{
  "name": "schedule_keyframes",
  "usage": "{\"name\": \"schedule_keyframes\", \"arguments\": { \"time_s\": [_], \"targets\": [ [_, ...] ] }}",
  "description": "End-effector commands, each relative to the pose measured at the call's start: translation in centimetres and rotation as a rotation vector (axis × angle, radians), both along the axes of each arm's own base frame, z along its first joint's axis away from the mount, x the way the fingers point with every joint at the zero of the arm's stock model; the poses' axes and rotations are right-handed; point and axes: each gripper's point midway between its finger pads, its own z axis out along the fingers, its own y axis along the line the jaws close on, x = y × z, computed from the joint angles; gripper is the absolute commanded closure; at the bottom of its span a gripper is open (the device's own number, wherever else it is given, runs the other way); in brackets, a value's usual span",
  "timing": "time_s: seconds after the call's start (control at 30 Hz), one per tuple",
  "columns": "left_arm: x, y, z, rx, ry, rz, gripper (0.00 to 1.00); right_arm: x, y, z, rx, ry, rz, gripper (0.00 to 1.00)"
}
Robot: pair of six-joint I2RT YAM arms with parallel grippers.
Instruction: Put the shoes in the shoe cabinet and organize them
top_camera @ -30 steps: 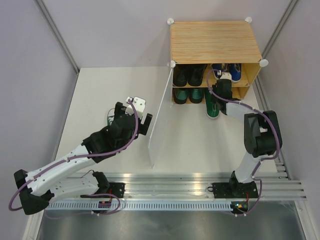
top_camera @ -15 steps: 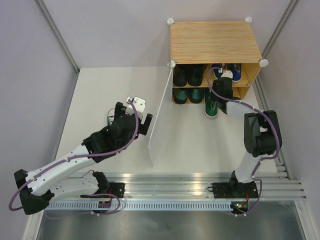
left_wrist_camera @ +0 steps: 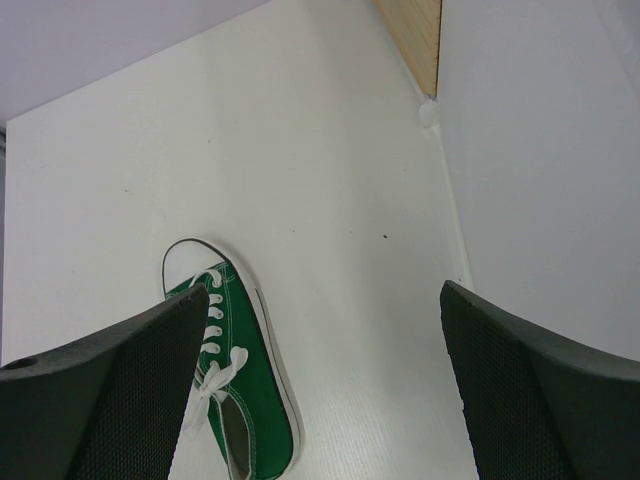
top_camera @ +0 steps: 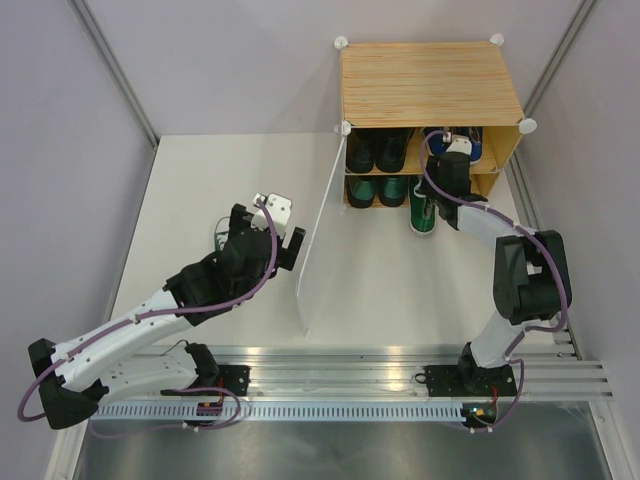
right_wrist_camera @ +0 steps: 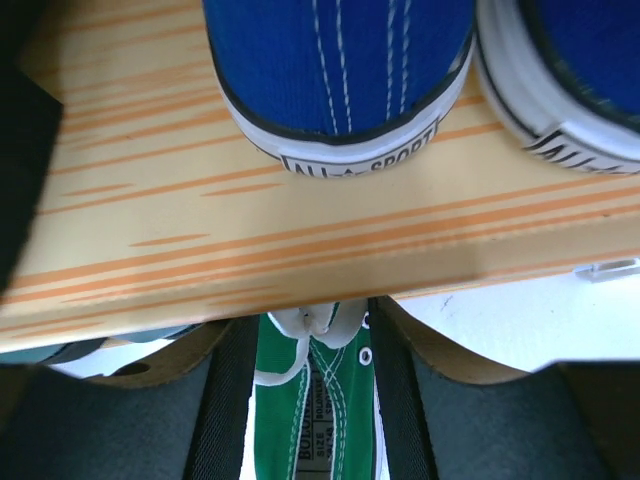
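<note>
The shoe cabinet (top_camera: 430,85) stands at the back right. Black shoes (top_camera: 378,148) and blue sneakers (top_camera: 465,140) fill its upper shelf, and dark green shoes (top_camera: 378,190) sit lower left. One green sneaker (top_camera: 423,212) lies half inside the lower right space. My right gripper (top_camera: 432,192) is over it, open, fingers straddling the green sneaker (right_wrist_camera: 320,420) under the shelf board (right_wrist_camera: 300,230). The blue sneaker heels (right_wrist_camera: 340,60) show above. My left gripper (top_camera: 266,232) hangs wide open above the other green sneaker (left_wrist_camera: 235,370) on the table, holding nothing (left_wrist_camera: 322,300).
The translucent door panel (top_camera: 320,240) stands swung out toward the table's front, between the two arms. The cabinet's corner connector (left_wrist_camera: 428,112) shows at the far right of the left wrist view. Grey walls close in both sides of the table (top_camera: 230,170).
My right gripper's jaws have spread from shut to straddling the green sneaker, and that arm has risen a little and shifted slightly to the right with the shoe going a little further in. The left arm has not moved.
</note>
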Motion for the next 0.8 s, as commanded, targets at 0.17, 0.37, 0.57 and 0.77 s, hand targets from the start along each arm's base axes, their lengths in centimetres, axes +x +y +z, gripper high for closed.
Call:
{"name": "schedule_keyframes", "arguments": {
  "time_s": [0.17, 0.37, 0.57, 0.77],
  "targets": [
    [0.0, 0.1, 1.0, -0.012, -0.019, -0.004, 0.02, -1.8, -0.1, 3.7, 0.054, -0.08, -0.016, 0.46],
    [0.0, 0.1, 1.0, -0.014, -0.018, -0.005, 0.02, -4.7, 0.3, 5.3, 0.121, -0.105, -0.021, 0.45],
    [-0.1, 0.2, 1.0, -0.017, -0.019, -0.006, 0.02, -8.4, 1.5, 3.2, 0.209, -0.034, -0.015, 0.47],
    [0.0, 0.2, 0.9, -0.011, -0.017, -0.003, 0.02, -12.4, 3.3, 0.2, 0.265, 0.019, -0.017, 0.61]
  ]
}}
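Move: The green sneaker stands toe-in on the lower shelf, its middle some 6 cm below the right fingertips and about 1 cm ahead, its heel jutting out in front of the cabinet. The nearer teal shoe is about 8 cm left and 9 cm farther in, its mate 16 cm left, as deep and as low. The left blue sneaker sits 13 cm ahead, 3 cm right and 8 cm above. From the left hand the green sneaker lies roughly 25 cm ahead, 38 cm right and 22 cm lower. Leaving the white laces it straddles, the right hand backs out from under the middle shelf with its fingers still about half open. It first rises some 4 cm while drawing back, then keeps going back with a dip and a slight drift left towards the sneaker's heel, about 10 cm back in all, rolling its left side up some 10 degrees. ##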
